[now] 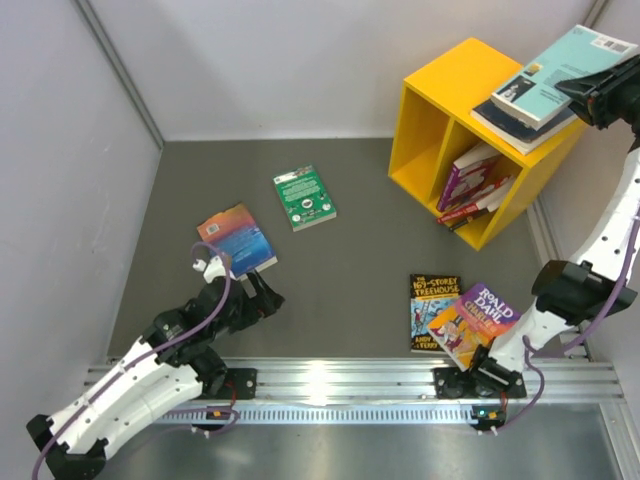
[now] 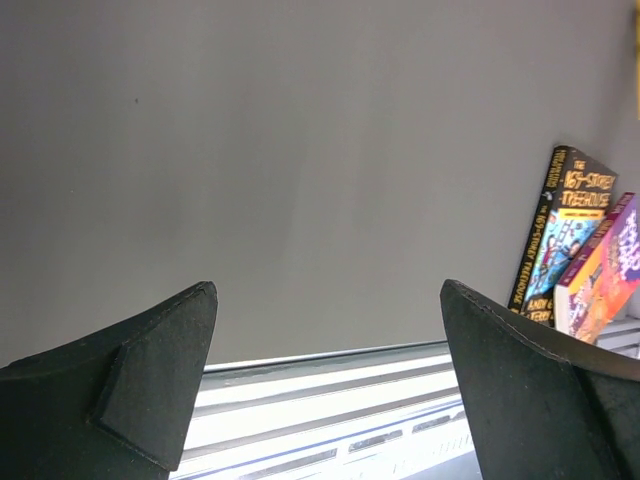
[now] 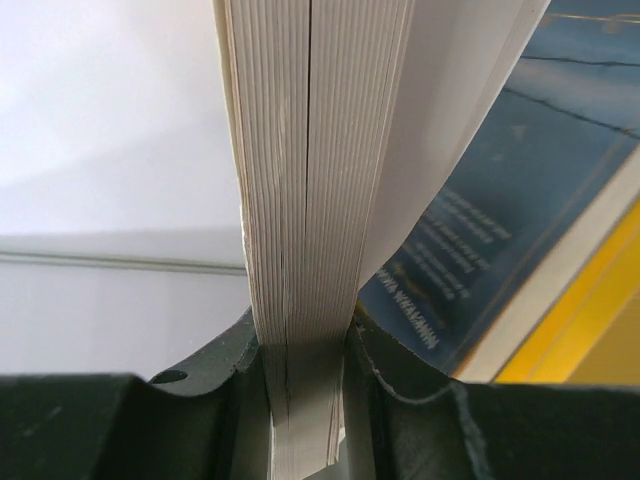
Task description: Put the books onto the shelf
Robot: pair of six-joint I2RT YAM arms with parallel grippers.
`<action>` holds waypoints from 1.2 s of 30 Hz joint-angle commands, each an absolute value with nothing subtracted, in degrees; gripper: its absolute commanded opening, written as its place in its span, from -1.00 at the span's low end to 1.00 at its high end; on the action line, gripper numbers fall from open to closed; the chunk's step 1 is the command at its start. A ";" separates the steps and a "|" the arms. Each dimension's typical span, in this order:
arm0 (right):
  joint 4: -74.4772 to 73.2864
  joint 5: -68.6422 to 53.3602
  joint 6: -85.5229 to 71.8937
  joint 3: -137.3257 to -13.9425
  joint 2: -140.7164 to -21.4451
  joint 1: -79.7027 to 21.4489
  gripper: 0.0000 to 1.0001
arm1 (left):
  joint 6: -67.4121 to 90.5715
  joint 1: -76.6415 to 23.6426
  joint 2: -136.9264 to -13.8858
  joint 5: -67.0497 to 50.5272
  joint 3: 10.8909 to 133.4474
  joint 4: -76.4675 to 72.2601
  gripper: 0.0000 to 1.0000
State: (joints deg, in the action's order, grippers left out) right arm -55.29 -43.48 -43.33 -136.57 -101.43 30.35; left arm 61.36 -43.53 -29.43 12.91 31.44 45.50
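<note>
The yellow shelf point(image 1: 432, 100) stands at the back right, with several books point(image 1: 478, 185) leaning in its right compartment. My right gripper point(image 1: 582, 88) is shut on a teal book point(image 1: 555, 72), held above a dark blue book point(image 1: 505, 122) that lies on the shelf's top. In the right wrist view the gripper point(image 3: 305, 372) clamps the teal book's page block point(image 3: 300, 180), beside the dark blue cover point(image 3: 500, 220) and the yellow shelf point(image 3: 590, 345). My left gripper point(image 1: 266, 290) is open and empty, low over the table, its fingertips point(image 2: 190, 320) wide apart around the left gripper's middle point(image 2: 328, 290).
A green book point(image 1: 304, 197) and a blue-orange book point(image 1: 237, 238) lie on the grey table. A black Treehouse book point(image 1: 432, 305) point(image 2: 560, 235) and a purple Roald Dahl book point(image 1: 478, 322) point(image 2: 612, 265) lie near the right arm's base. An aluminium rail point(image 1: 330, 380) runs along the near edge.
</note>
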 commanded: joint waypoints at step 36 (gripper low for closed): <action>-53.87 -42.46 -40.61 -133.14 -93.43 32.61 0.80 | 59.69 -43.51 -29.88 12.75 29.70 40.17 0.97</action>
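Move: The navy book on the yellow shelf's top, where the held teal book is to go, has its middle some 7 cm left of the right hand, about 1 cm back and 7 cm below. The bare part of the shelf top is roughly 20 cm left and 5 cm ahead; the books in the compartment are about 12 cm left, 3 cm back and 35 cm down. From the left hand, the navy book is roughly 52 cm right, 27 cm ahead and 28 cm up. Lowering the teal book onto the navy one, the right hand sinks about 4 cm, edging right and tipping its fingers down some 5 degrees. There it stays while the fingers open wide and let go; then it eases off to the right and slightly back, rising a little over a centimetre, clear of the book. ##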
